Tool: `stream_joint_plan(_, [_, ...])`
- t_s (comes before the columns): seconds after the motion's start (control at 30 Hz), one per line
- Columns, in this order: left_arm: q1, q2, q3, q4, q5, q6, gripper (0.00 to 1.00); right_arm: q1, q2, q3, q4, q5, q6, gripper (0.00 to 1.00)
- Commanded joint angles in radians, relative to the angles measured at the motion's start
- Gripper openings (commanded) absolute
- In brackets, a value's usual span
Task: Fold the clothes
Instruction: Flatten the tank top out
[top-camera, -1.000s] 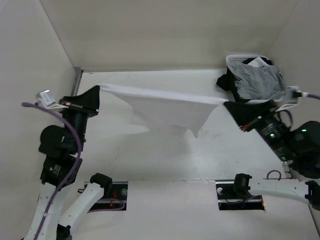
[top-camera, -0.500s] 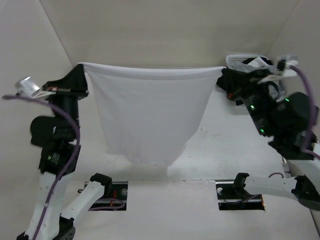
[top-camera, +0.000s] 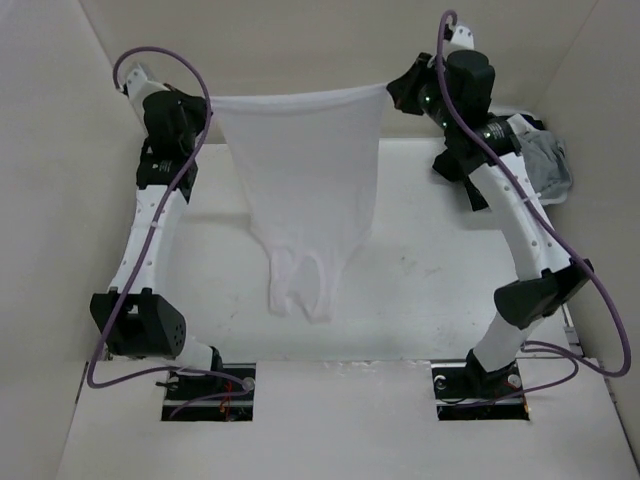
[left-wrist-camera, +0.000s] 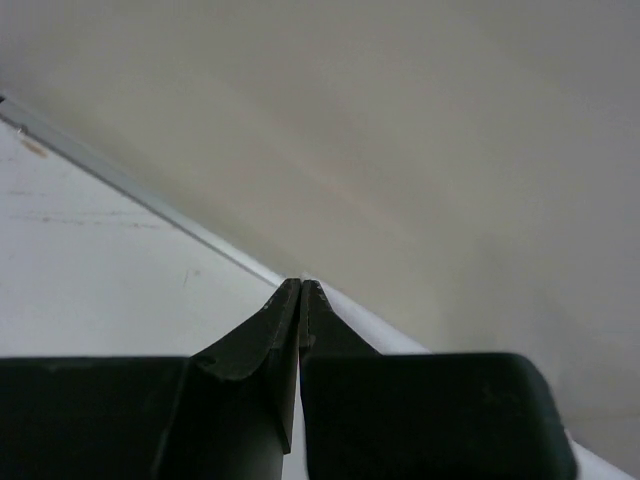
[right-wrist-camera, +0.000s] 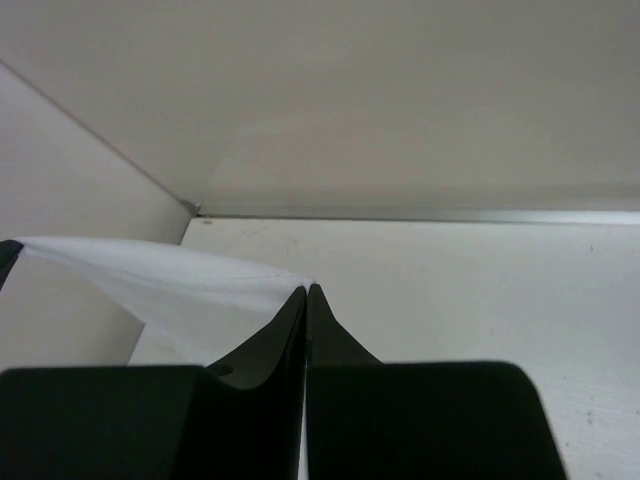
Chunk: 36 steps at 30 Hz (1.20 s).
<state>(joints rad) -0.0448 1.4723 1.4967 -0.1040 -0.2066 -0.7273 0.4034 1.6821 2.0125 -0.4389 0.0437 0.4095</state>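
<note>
The clothes (top-camera: 305, 170), a thin white sleeveless top, hang upside down in the air, stretched by the hem between both raised arms. The narrow straps dangle near the table at the bottom. My left gripper (top-camera: 212, 103) is shut on the hem's left corner and my right gripper (top-camera: 388, 88) is shut on its right corner. In the left wrist view the gripper (left-wrist-camera: 301, 283) pinches a white edge of the clothes (left-wrist-camera: 355, 320). In the right wrist view the gripper (right-wrist-camera: 307, 288) pinches the clothes (right-wrist-camera: 180, 275), which stretch away to the left.
A white basket (top-camera: 520, 125) at the back right holds a grey garment (top-camera: 545, 165) and a black garment (top-camera: 450, 165). White walls stand close at the left, back and right. The white table (top-camera: 440, 260) lies below the hanging top.
Both arms have swung up high and toward the back, lifting the top from a low sagging spread into a full vertical hang, and the two grippers have come closer together.
</note>
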Motion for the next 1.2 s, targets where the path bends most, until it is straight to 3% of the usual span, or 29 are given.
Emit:
stream_joint_plan(0.0, [0.029, -0.053, 0.195, 0.076, 0.061, -0.021, 0.01, -0.019, -0.003, 0.265, -0.018, -0.073, 0.012, 0.01])
stream_joint_plan(0.17, [0.052, -0.064, 0.246, 0.075, 0.075, -0.020, 0.01, -0.021, 0.070, 0.462, -0.109, -0.074, 0.003, 0.02])
stream_joint_plan(0.3, [0.050, -0.099, 0.214, 0.089, 0.075, -0.006, 0.01, -0.021, 0.021, 0.369, -0.115, -0.064, -0.005, 0.02])
stream_joint_plan(0.47, [0.009, -0.210, 0.001, 0.136, 0.039, 0.011, 0.01, -0.015, -0.177, -0.030, -0.003, -0.022, -0.012, 0.02])
stream_joint_plan(0.6, [-0.039, -0.393, -0.333, 0.179, 0.004, 0.008, 0.01, 0.025, -0.405, -0.444, 0.100, 0.031, 0.009, 0.02])
stream_joint_plan(0.73, [-0.089, -0.633, -0.684, 0.149, -0.068, 0.002, 0.01, 0.152, -0.635, -0.850, 0.186, 0.074, 0.052, 0.03])
stream_joint_plan(0.83, [-0.089, -0.850, -0.869, -0.006, -0.085, -0.020, 0.01, 0.287, -0.770, -1.078, 0.192, 0.093, 0.104, 0.03])
stream_joint_plan(0.97, [-0.071, -1.139, -0.951, -0.317, -0.056, -0.020, 0.01, 0.493, -0.919, -1.320, 0.161, 0.104, 0.259, 0.02])
stream_joint_plan(1.07, [-0.114, -1.234, -0.951, -0.523, -0.018, -0.068, 0.02, 0.648, -0.995, -1.463, 0.121, 0.130, 0.411, 0.02])
stream_joint_plan(1.17, [-0.235, -1.267, -0.931, -0.623, -0.052, -0.185, 0.02, 0.766, -1.039, -1.538, 0.069, 0.162, 0.544, 0.02])
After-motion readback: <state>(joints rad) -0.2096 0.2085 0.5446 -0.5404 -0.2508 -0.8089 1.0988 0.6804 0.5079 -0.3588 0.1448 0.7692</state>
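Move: Both hands already hold the tank top's hem stretched high between them, its middle about 16 cm back and 18 cm below the left hand, midway across to the right hand. The open table patch it is meant for lies 38 cm below the left hand, 19 cm to its right and 12 cm back; from the right hand, 44 cm below, 21 cm left, 9 cm back. The laundry basket sits 31 cm right of the right hand, 6 cm farther out and 38 cm lower. Still pinching the tank top's hem, both hands whip upward about 15 cm, fingertips tipping up, then swing down and back towards the bases, over the table patch. They end about 27 cm (left) and 34 cm (right) nearer the bases, the right dropping lower, tipping its fingers down and turning counter-clockwise; all fingers stay shut. ##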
